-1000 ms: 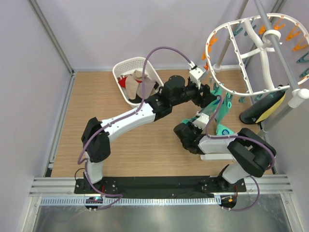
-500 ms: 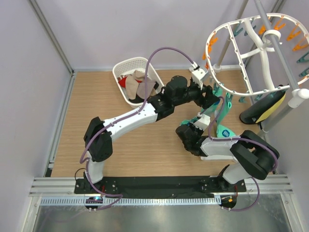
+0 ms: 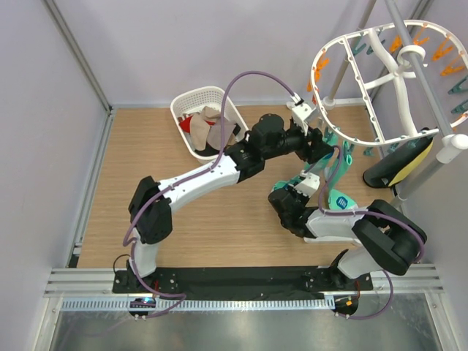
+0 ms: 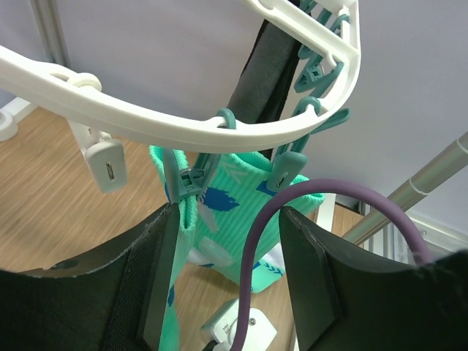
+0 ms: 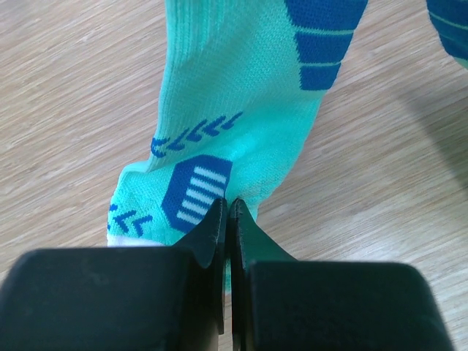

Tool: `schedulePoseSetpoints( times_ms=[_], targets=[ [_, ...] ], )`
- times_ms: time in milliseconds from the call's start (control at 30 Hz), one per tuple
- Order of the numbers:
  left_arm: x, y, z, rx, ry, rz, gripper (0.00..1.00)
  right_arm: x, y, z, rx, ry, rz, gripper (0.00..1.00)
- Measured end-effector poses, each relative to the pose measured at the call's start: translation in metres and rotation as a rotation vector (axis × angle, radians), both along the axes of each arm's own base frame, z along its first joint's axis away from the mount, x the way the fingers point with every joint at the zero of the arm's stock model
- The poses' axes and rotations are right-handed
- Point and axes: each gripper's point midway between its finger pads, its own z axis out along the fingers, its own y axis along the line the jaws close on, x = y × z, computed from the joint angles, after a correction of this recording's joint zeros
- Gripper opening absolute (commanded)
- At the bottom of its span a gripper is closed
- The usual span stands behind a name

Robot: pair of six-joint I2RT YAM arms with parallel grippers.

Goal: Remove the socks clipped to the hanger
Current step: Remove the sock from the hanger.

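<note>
The white oval hanger point(image 3: 380, 80) stands high at the right, its rim point(image 4: 146, 121) crossing the left wrist view. Two teal socks with blue marks point(image 3: 333, 157) hang from teal pegs point(image 4: 190, 175) on that rim. My left gripper point(image 4: 234, 278) is open just below the pegs; one sock's cuff point(image 4: 183, 219) lies against its left finger point(image 4: 157, 278), and the other sock point(image 4: 241, 219) hangs behind. My right gripper point(image 5: 229, 208) is shut on the lower edge of a teal sock point(image 5: 241, 124), near the wooden floor. A black bag-like thing stands further back.
A white perforated basket point(image 3: 186, 102) at the back holds red and beige socks point(image 3: 208, 124). A purple cable point(image 4: 263, 241) loops between my left fingers. The grey stand pole point(image 3: 424, 80) and a black-and-yellow bag-like thing are at the right. Walls close both sides.
My left gripper has stayed nearly still under the hanger rim, by the pegs. The right gripper stays clamped on the teal sock.
</note>
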Motion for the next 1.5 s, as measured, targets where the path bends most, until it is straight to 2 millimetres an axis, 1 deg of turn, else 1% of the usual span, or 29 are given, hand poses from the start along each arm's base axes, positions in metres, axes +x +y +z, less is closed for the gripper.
schedulePoseSetpoints(
  times_ms=[133,233,367,467,567,700,800,833,900,933,1000,1100,1333,1400,1500],
  targets=[
    [0.000,0.005,-0.004,0.005,-0.005,-0.011,0.64,-0.002,-0.001,-0.001,-0.004,0.002,0.003,0.01],
    [-0.002,0.014,-0.014,0.024,0.012,-0.023,0.63,-0.002,-0.002,-0.002,-0.009,0.004,0.005,0.01],
    [0.001,0.024,-0.022,0.032,0.040,-0.044,0.63,-0.003,-0.002,-0.002,-0.013,0.006,0.006,0.01],
    [0.005,0.029,-0.020,0.024,0.050,-0.048,0.59,-0.004,-0.003,-0.003,-0.018,0.009,0.008,0.01],
    [0.010,0.032,-0.011,-0.006,0.054,-0.039,0.53,-0.005,-0.005,-0.004,-0.019,0.011,0.008,0.01],
    [0.015,0.033,0.000,-0.042,0.061,-0.023,0.51,-0.005,-0.005,-0.001,-0.012,0.004,0.008,0.01],
    [0.015,0.033,0.013,-0.070,0.055,-0.026,0.49,-0.005,-0.004,0.003,-0.004,-0.006,0.009,0.01],
    [0.015,0.032,0.019,-0.082,0.048,-0.028,0.46,-0.004,-0.004,0.004,-0.003,-0.009,0.009,0.01],
    [0.014,0.028,0.030,-0.106,0.031,-0.035,0.44,-0.004,-0.004,0.005,0.000,-0.012,0.010,0.01],
    [0.013,0.025,0.035,-0.116,0.024,-0.039,0.42,-0.004,-0.004,0.006,0.001,-0.014,0.010,0.01],
    [0.011,0.020,0.040,-0.131,0.014,-0.048,0.41,-0.004,-0.004,0.007,0.002,-0.017,0.010,0.01],
    [0.009,0.012,0.039,-0.134,0.012,-0.058,0.38,-0.004,-0.004,0.007,0.000,-0.016,0.011,0.01],
    [0.006,-0.002,0.018,-0.111,0.034,-0.067,0.37,-0.004,-0.005,0.014,0.009,-0.029,0.012,0.01],
    [0.006,-0.004,0.016,-0.109,0.034,-0.061,0.37,-0.004,-0.004,0.014,0.009,-0.029,0.012,0.01],
    [0.003,-0.007,0.018,-0.118,0.029,-0.055,0.37,-0.004,-0.004,0.014,0.009,-0.029,0.012,0.01]
  ],
)
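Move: The left hand points right at the near teal clip, about 3 cm to its right, 1 cm farther out and 2 cm above. A second teal clip is some 7 cm right, 2 cm back and 2 cm up; the hanging teal sock's upper part lies about 5 cm right, 2 cm back and 6 cm below. From the right hand, already pinching the sock's lower end, the near clip is some 30 cm up, 6 cm right and 3 cm ahead. Left hand withdraws 3 cm left, rises, then returns right around the near clip, narrowing; right keeps pinching the sock. ##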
